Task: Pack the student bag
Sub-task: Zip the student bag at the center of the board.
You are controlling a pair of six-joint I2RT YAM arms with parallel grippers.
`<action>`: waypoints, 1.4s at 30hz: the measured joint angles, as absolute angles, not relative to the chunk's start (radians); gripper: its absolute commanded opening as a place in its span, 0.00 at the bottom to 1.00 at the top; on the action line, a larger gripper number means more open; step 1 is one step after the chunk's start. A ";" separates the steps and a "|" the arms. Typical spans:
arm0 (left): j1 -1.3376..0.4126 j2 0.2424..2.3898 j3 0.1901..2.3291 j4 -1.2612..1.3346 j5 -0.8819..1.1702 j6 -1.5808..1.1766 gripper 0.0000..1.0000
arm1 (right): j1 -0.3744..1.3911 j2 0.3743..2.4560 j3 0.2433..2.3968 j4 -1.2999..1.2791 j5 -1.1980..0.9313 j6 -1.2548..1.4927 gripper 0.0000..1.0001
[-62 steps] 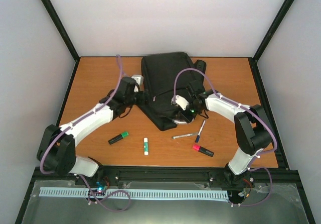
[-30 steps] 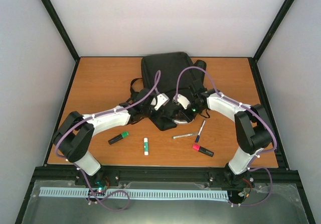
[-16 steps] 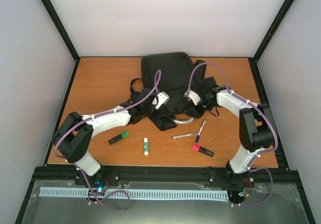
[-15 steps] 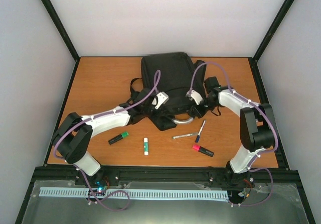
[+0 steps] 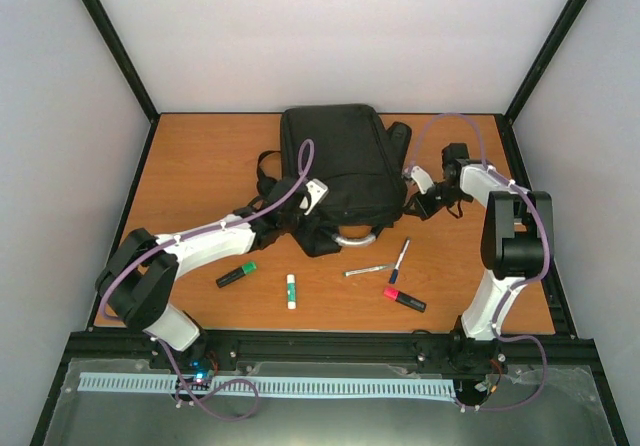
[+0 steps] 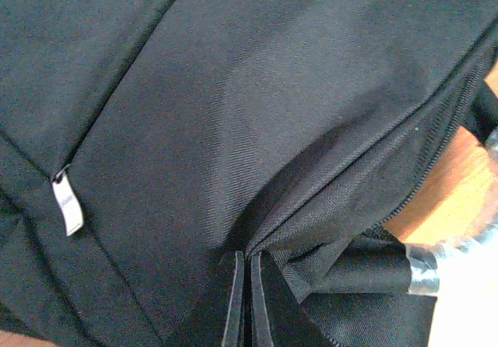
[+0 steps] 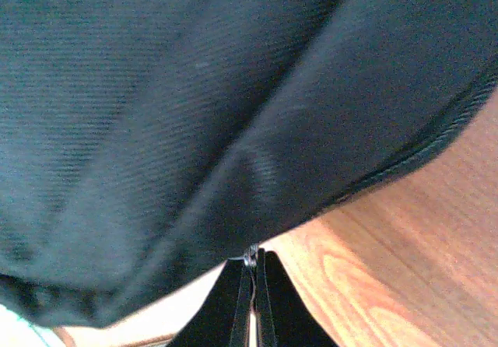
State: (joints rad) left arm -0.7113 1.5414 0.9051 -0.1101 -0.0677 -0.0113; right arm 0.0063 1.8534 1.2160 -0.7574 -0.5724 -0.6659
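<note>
The black student bag (image 5: 335, 166) lies flat at the far middle of the table, its grey loop handle (image 5: 350, 236) toward me. My left gripper (image 5: 301, 222) is at the bag's near left corner. In the left wrist view it (image 6: 249, 265) is shut on a fold of the black bag fabric (image 6: 233, 129) beside a zip seam. My right gripper (image 5: 409, 199) is at the bag's right side. In the right wrist view it (image 7: 251, 263) is shut on a small metal zip pull at the bag's edge (image 7: 194, 129), just above the wood.
On the near half of the table lie a green highlighter (image 5: 236, 274), a white glue stick (image 5: 291, 291), a silver pen (image 5: 368, 269), a blue pen (image 5: 399, 260) and a red highlighter (image 5: 404, 299). Black straps (image 5: 266, 166) spread out at the bag's left.
My right gripper has moved from the bag's near end out along its right side, away from me. My left gripper swung in to the bag's near left corner and stays there.
</note>
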 measured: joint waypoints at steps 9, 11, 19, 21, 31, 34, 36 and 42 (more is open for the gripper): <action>-0.601 1.495 0.897 -0.136 -0.127 -0.067 0.44 | 0.086 1.865 1.234 -0.735 -0.588 -0.657 0.03; -0.588 1.463 0.887 -0.134 -0.114 -0.076 0.49 | 0.127 1.860 1.223 -0.722 -0.588 -0.649 0.03; -0.693 1.405 0.890 -0.096 -0.033 -0.053 0.53 | 0.257 1.792 1.166 -0.695 -0.590 -0.607 0.03; -0.718 1.410 0.891 -0.087 -0.015 -0.043 0.54 | 0.269 1.774 1.163 -0.693 -0.597 -0.601 0.03; -0.803 1.592 1.021 -0.046 0.043 0.057 0.54 | 0.271 1.766 1.145 -0.684 -0.611 -0.579 0.03; -0.814 1.630 1.058 -0.044 0.060 0.074 0.54 | 0.271 1.766 1.143 -0.682 -0.615 -0.575 0.03; -0.822 1.649 1.076 -0.043 0.068 0.089 0.55 | 0.271 1.766 1.143 -0.681 -0.619 -0.571 0.03; -0.847 1.690 1.117 -0.045 0.076 0.150 0.54 | 0.269 1.766 1.143 -0.682 -0.634 -0.561 0.03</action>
State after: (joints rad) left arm -0.8467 1.6897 1.1172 -0.0448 0.0761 0.1505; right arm 0.2691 1.7660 1.1435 -0.6823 -0.6342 -0.5610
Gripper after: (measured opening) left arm 0.556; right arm 0.034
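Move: The left hand pinches the student bag's near-left edge. The bag's near-right corner lies about 25 cm to its right, 3 cm ahead and 6 cm lower, held in the right fingers. From the right hand, the bag handle lies some 12 cm left and 6 cm back, the silver pen 9 cm left and 14 cm back, and the blue pen 1 cm left and 12 cm back. Left releases, rises 5 cm, then swings right towards the corner, which the right hand drags left about 10 cm. ##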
